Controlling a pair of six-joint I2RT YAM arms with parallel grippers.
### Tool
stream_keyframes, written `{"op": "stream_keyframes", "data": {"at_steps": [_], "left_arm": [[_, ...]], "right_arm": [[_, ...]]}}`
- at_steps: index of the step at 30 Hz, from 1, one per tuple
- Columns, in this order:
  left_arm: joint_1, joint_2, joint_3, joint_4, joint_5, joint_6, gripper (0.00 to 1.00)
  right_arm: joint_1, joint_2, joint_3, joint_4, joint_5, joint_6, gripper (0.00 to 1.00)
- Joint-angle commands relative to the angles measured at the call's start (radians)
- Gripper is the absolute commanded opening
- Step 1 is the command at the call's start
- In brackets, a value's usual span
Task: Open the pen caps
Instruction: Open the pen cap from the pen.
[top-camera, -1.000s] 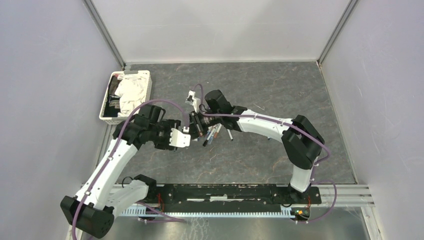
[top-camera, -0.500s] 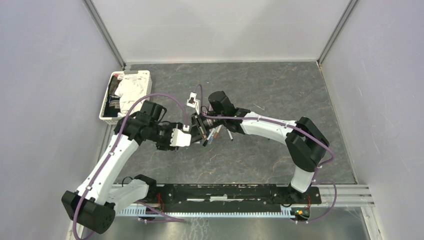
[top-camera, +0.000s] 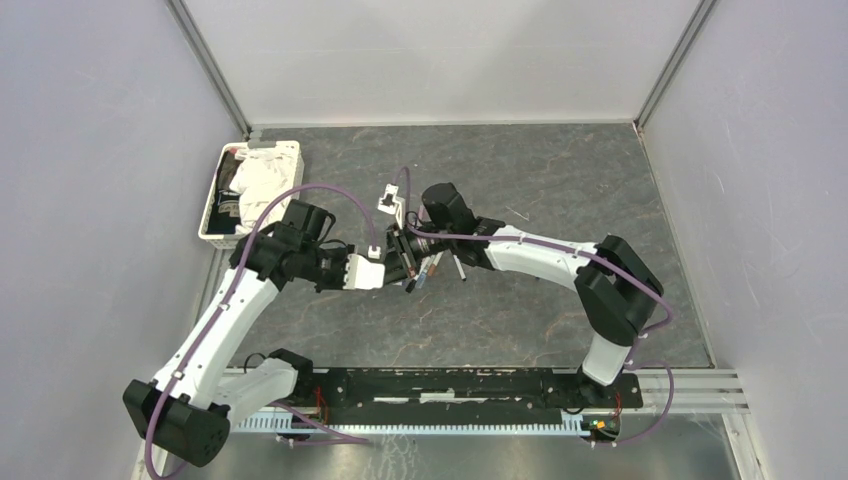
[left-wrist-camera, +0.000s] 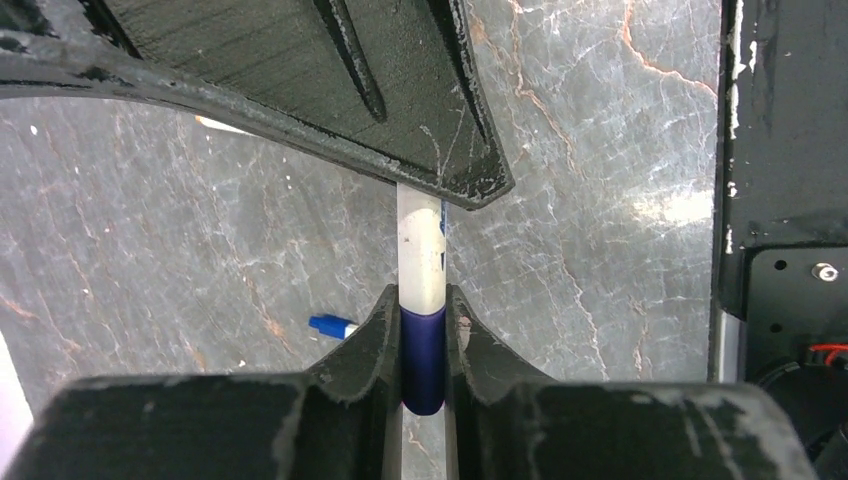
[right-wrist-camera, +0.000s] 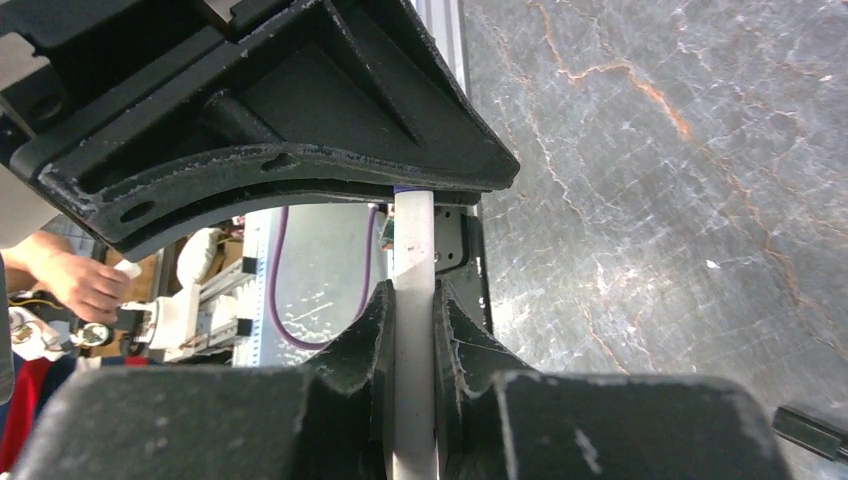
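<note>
A white pen spans the gap between my two grippers above the table. In the left wrist view my left gripper (left-wrist-camera: 423, 320) is shut on its dark blue pen cap (left-wrist-camera: 423, 360), and the white barrel (left-wrist-camera: 421, 250) runs up into the right gripper's black body (left-wrist-camera: 300, 80). In the right wrist view my right gripper (right-wrist-camera: 414, 310) is shut on the white barrel (right-wrist-camera: 413, 240). From above, the left gripper (top-camera: 383, 271) and right gripper (top-camera: 404, 262) meet nose to nose at the table's middle.
Several more pens (top-camera: 437, 266) lie in a loose bunch just right of the grippers. A blue-capped pen end (left-wrist-camera: 330, 326) lies on the grey table below the left gripper. A white tray (top-camera: 212, 215) holding white cloth stands at the back left.
My left gripper has moved right up to the right gripper and closed its jaws on the pen's cap. The right gripper kept hold of the barrel and shifted slightly.
</note>
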Motion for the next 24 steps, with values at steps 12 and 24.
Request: {"op": "stream_keyframes", "data": {"at_steps": [12, 24], "left_arm": [[0.040, 0.061, -0.080, 0.191, -0.251, 0.032, 0.02], [0.076, 0.230, -0.128, 0.425, -0.172, -0.176, 0.02]], "right_arm": [[-0.098, -0.218, -0.276, -0.209, 0.101, -0.294, 0.00], [-0.191, -0.373, -0.345, -0.304, 0.750, -0.366, 0.00]]}}
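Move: The left fingers already pinch the purple cap, which sits on the pen; the right fingers' grip on the white barrel is about 6 cm to their right, 1 cm farther out. From the right hand the purple cap thus lies some 6 cm left and 1 cm back. Below that hand by about 17 cm, the loose pens centre roughly 4 cm ahead and 2 cm right, the black-and-white pen 13 cm right and 1 cm ahead. The blue cap is about 15 cm left of the left hand, 5 cm ahead, 16 cm down. Both hands keep their pinch, the left on the purple cap and the right on the white barrel, while the right hand pulls right and down over the loose pens, about 13 cm right and 9 cm down, going forward some 4 cm at the end. The left first trails nearly 2 cm right, then springs back left, away from the barrel, moving about 7 cm forward and 5 cm down overall. ##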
